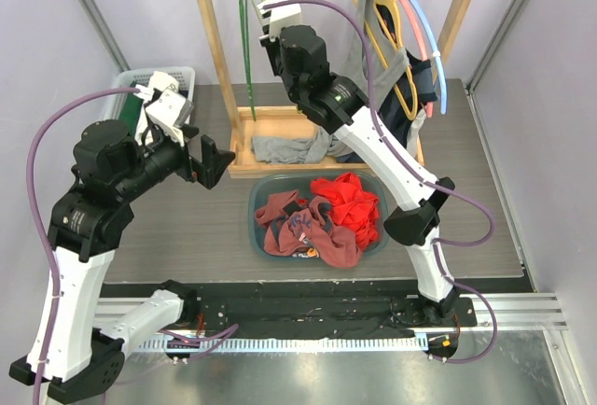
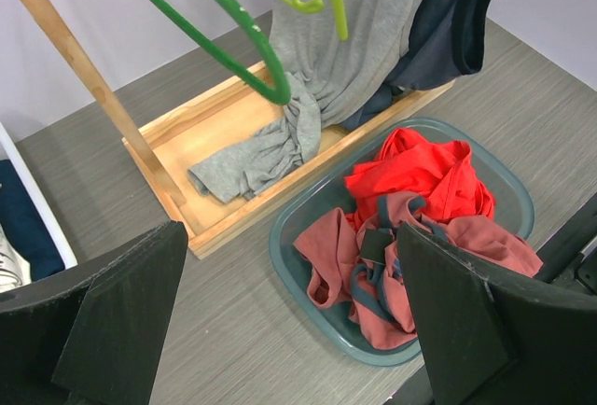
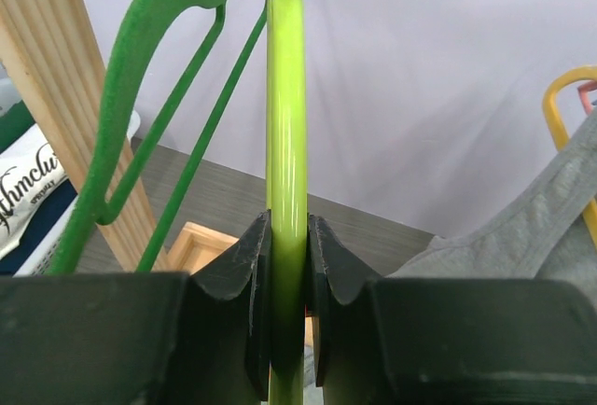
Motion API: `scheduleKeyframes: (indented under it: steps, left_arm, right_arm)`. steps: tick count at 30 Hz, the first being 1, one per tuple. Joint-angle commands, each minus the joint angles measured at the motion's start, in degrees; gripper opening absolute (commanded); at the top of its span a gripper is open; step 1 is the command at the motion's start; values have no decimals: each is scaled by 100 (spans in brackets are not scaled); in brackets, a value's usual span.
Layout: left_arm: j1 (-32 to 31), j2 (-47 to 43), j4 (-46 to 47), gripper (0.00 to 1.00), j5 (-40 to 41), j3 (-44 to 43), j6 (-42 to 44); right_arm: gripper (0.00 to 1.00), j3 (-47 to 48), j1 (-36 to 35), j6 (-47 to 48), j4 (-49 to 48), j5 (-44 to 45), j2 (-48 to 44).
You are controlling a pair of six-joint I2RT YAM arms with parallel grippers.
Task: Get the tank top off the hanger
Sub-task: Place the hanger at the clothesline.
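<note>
A grey tank top (image 2: 354, 41) hangs down from the rack, and its lower end lies bunched (image 1: 289, 148) on the rack's wooden base. Its top edge shows beside a yellow hanger (image 3: 564, 97); which hanger carries it I cannot tell. My right gripper (image 3: 287, 228) is high at the rail (image 1: 264, 13), shut on a lime-green hanger (image 3: 285, 97) that has no cloth on the part I see. A dark green hanger (image 3: 140, 78) hangs just left of it. The left gripper (image 2: 291, 237) is wide open and holds nothing, high over the table left of the basin (image 1: 213, 160).
A teal basin (image 1: 259, 228) holding red and pink clothes sits in front of the wooden rack (image 1: 210, 41). A dark navy garment (image 2: 457, 22) hangs beside the grey one. Pink and blue hangers (image 1: 431, 32) hang at the rail's right. A white basket (image 1: 131, 78) stands at the back left.
</note>
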State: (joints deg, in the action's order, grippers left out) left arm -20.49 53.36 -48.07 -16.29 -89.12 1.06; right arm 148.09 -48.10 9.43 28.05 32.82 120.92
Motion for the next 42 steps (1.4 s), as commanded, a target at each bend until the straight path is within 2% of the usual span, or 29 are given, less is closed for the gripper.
scheduleKeyframes:
  steps: [1, 8, 11, 12, 15, 21, 26, 30, 39, 42]
  left_arm:
    - [19, -89, 88, 100, -58, -18, 26]
    - [28, -19, 96, 100, -76, -114, -18]
    - [28, 25, 105, 100, -76, -167, -62]
    - [28, 34, 97, 100, -67, -193, -71]
    - [19, 77, 35, 100, -32, -246, -80]
    - [19, 210, -53, 100, -58, -343, -80]
    - [28, 288, -35, 100, -49, -413, -80]
    - [19, 315, -35, 100, -146, -439, -80]
    - [28, 359, 17, 100, -260, -448, -80]
    - [19, 350, 17, 100, -260, -422, -71]
  right_arm:
    - [1, 168, 2, -178, -397, -144, 72]
    - [1, -166, 2, -249, -257, -74, -121]
    - [27, -123, -15, -293, -73, -126, -209]
    - [40, -114, -16, -301, -11, -161, -270]
    - [68, -131, -42, -337, 200, -267, -586]
    - [84, -719, -42, -380, 411, -329, -1842]
    - [85, -2185, -33, -416, 280, 30, -3064]
    - [84, -2811, 72, -319, 280, 461, -3969]
    - [81, -3541, 713, -600, 394, 313, -4586]
    - [80, -3621, 1152, -907, 525, -178, -4543]
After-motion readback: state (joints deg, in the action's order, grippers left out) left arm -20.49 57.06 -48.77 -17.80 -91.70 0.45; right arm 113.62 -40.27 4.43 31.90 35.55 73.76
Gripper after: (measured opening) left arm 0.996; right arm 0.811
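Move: My right hand already holds the lime hanger by its near shoulder. The spot on the clothesline for its hook is about 7 cm ahead, 1 cm left and 9 cm above. The dark green hanger hangs some 3 cm left and 2 cm ahead, about 2 cm lower. The yellow hanger is roughly 20 cm right, level fore and aft, and 4 cm lower. From my idle left hand the spot is about 28 cm ahead, 9 right and 13 up. I ease my right hand down about 1.5 cm to settle the lime hanger's hook on the clothesline, then open my fingers wide and let go of its shoulder. At once I sweep clear, some 20 cm to the right, about 15 back and 10 up, away from the lime hanger to in front of the yellow one, turning the wrist about 10 degrees clockwise. ##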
